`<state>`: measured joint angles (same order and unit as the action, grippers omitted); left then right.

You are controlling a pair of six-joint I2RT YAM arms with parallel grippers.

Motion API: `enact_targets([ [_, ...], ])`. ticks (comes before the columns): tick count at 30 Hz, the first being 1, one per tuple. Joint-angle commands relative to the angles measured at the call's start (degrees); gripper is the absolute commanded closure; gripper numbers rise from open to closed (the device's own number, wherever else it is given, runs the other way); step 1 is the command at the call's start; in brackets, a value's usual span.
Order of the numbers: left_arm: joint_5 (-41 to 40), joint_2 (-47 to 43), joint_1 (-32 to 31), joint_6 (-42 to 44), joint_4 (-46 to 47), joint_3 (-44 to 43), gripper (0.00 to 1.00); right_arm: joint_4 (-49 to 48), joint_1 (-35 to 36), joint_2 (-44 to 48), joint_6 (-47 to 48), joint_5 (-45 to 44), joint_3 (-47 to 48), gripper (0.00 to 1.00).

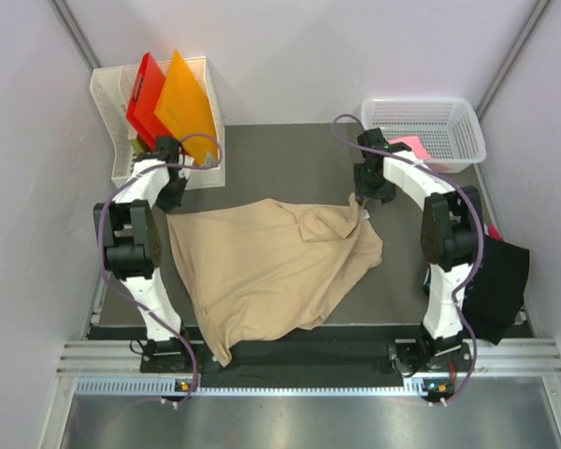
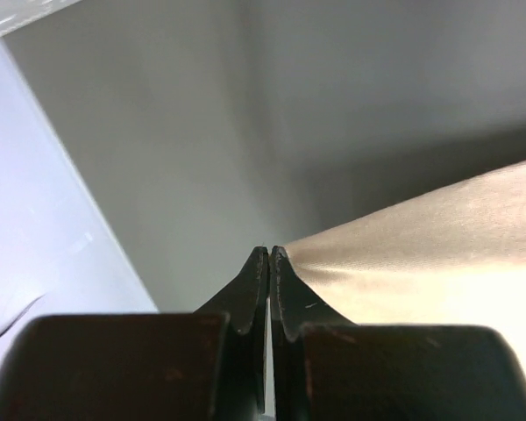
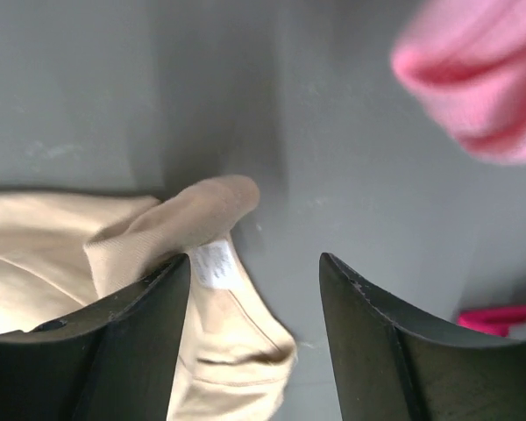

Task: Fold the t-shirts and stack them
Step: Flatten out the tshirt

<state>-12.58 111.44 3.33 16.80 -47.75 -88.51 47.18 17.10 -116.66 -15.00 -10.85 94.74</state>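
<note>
The tan t-shirt (image 1: 271, 267) lies spread and rumpled over the middle of the dark table. My left gripper (image 1: 174, 200) is at the shirt's far left corner. In the left wrist view its jaws (image 2: 270, 249) are shut, and the tan cloth (image 2: 421, 246) runs taut from their tips. My right gripper (image 1: 366, 200) hovers open over the far right corner. The collar with its white label (image 3: 212, 263) lies loose beside the left finger. A pink t-shirt (image 1: 407, 145) lies in the basket, and a black t-shirt (image 1: 500, 281) hangs off the right edge.
A white basket (image 1: 421, 126) stands at the far right. At the far left, a white bin (image 1: 107, 103) holds a red sheet (image 1: 142, 103) and an orange sheet (image 1: 182, 103). Walls close in on both sides.
</note>
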Motion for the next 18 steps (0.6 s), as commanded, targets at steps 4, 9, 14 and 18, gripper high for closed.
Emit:
enact_targets([
  [4, -5.00, -3.42, 6.59, 6.58, 5.73, -0.25, 1.00, -0.42, 0.65, 10.65, -0.29, -1.54, -3.59, 0.37],
  [9, -4.83, -3.59, 10.90, 7.81, 6.44, 0.44, 1.00, -0.24, 2.93, 12.77, -0.20, -0.84, -5.79, 0.37],
  [14, -1.22, -4.82, 10.73, 6.15, 4.95, 2.90, 1.00, -0.16, 8.63, 10.24, -0.11, 6.43, -4.31, 0.39],
  [18, -0.52, -4.83, 10.38, 5.44, 3.54, 3.17, 1.00, 0.19, 14.88, 3.39, 0.42, 9.88, 1.57, 0.41],
])
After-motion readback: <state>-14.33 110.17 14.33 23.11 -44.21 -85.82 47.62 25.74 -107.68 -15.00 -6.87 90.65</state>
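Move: The left gripper still pinches the t-shirt's far left corner, about 5 cm above the table. The bare table it is taken to is about 9 cm to its left and 2 cm back; the left rail is some 15 cm left, level with it, and the file bin's middle 23 cm ahead and 3 cm left. From the right hand, open and some 4 cm up, the folded flap lies 13 cm left and 6 cm back, the just-freed corner 4 cm left, level, and the white tag 4 cm back, 2 cm left. Keep the left gripper shut on the t-shirt's corner and pull it left towards the rail, about 9 cm at nearly the same height, easing back slightly. Meanwhile lift the open right gripper clear of its freed corner, up and back, then sweep it left over the shirt, some 7 cm, fingers staying wide. ##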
